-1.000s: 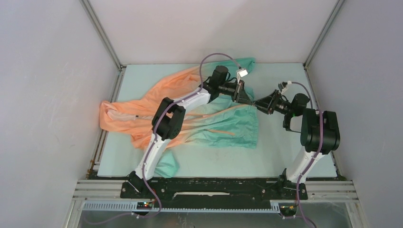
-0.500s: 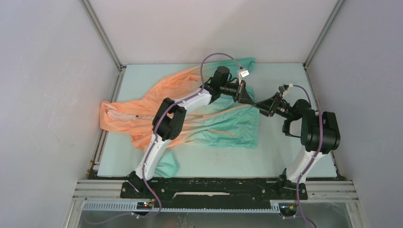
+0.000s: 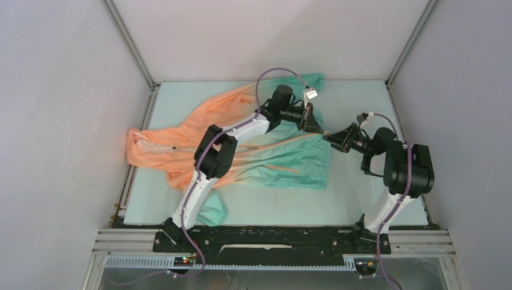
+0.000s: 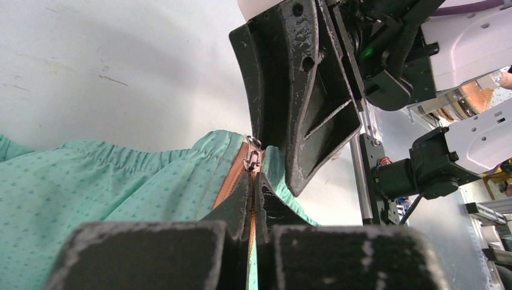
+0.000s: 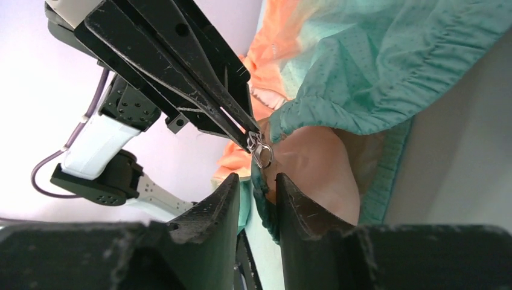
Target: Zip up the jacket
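Observation:
The jacket lies spread on the table, peach-orange at the left and teal at the right. My left gripper is shut on the orange zipper tape at the jacket's lifted teal hem, just below the silver zipper slider. My right gripper faces it tip to tip. Its jaws stand a narrow gap apart, with the teal hem edge between them and the ring-shaped zipper pull just beyond the fingertips. In the top view both grippers, left and right, meet at the jacket's right edge.
A teal part of the jacket bunches near the left arm's base. The enclosure's walls and metal posts close in the table on three sides. The right arm's elbow stands by the right wall.
My right gripper has stayed close to the left gripper's tips, and its jaws have narrowed. The left gripper has stayed shut on the hem and held it still.

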`<state>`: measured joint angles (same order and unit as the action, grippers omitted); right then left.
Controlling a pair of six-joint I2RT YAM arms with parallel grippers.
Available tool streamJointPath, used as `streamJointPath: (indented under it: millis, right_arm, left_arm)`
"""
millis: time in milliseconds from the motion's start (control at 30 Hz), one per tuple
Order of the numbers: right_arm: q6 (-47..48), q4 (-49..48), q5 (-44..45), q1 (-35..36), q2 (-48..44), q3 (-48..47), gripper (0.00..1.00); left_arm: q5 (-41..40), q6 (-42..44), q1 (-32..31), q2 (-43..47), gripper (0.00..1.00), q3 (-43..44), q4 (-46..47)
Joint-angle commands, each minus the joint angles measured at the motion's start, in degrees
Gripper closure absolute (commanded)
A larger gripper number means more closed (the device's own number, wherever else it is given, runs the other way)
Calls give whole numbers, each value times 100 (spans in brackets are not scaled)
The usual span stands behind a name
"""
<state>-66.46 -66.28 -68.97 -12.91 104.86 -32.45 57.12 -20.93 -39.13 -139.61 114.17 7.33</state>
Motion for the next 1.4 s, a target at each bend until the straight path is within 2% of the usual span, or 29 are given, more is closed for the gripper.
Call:
streamJointPath:
  millis: [0, 200, 367, 500, 600, 633, 733, 800, 867, 1033, 1100, 1200, 1267, 1367]
  right_arm:
    - [1000, 1057, 262, -92, -471, 10, 71]
    - [1183, 1297, 339, -116, -574, 10, 68]
    - [1294, 1295, 426, -150, -567, 10, 73]
    - [1435, 1183, 534, -151, -552, -5, 83]
    - [1547, 1156, 569, -151, -532, -36, 96]
    - [1556, 1130, 562, -151, -502, -48, 100]
    - [1514, 949, 517, -129, -424, -51, 100]
    - [1505, 903, 511, -108, -413, -51, 100]
    - [1500, 886, 484, -107, -411, -51, 100]
    - [1494, 897, 438, -65, -413, -64, 100]
    - [1503, 916, 437, -63, -392, -75, 100]
    - [1518, 928, 420, -43, -357, -93, 100]
    - [1576, 992, 411, -21, -359, -95, 100]
    - [1642, 1038, 389, 14, -370, -86, 100]
  left_arm:
    - [-18, 41, 4, 254, 100, -158, 232]
    - [-2, 30, 6, 256, 100, -176, 251]
    - [5, 34, 3, 261, 100, -192, 259]
    - [-18, 79, 3, 273, 100, -197, 206]
    - [-55, 157, -10, 285, 100, -176, 107]
    - [-92, 171, -9, 297, 96, -186, 89]
    - [-275, 243, 0, 432, 76, -332, 50]
    - [-384, 204, 28, 598, 65, -510, 142]
    - [-741, 165, 80, 852, 59, -801, 230]
    - [-1947, 400, 102, 1665, 55, -1240, -273]
    - [-2479, 399, 58, 1892, 48, -1286, -395]
    - [-2555, 614, -34, 1853, 48, -795, -973]
    - [-2566, 830, -119, 1617, 43, -213, -1508]
    - [-2601, 1183, -273, 936, 42, 1230, -2771]
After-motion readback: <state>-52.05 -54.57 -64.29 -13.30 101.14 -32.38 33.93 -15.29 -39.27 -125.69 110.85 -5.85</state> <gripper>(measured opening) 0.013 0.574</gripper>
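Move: The zipper slider is still in the left fingertips, roughly 1 cm right of the left hand point. The zipper's bottom end hangs between the right hand's half-closed fingers, about 1 cm ahead, 1 right and 1 below that hand; the slider sits some 2 cm left of that hand and 1 ahead. From the left hand, the far pocket strip lies about 13 cm left, 6 ahead, and the near one some 14 left, 13 back, both 10 lower. Easing down and slightly right, with a small forward drift, the right hand closes and pinches the zipper's bottom end just beyond the slider, then holds there. Only then does the left hand open to over half and let go of the slider, dipping about 2 cm, then lifting away up, left and forward to some 6 cm above its start while turning about 20 degrees counter-clockwise. ##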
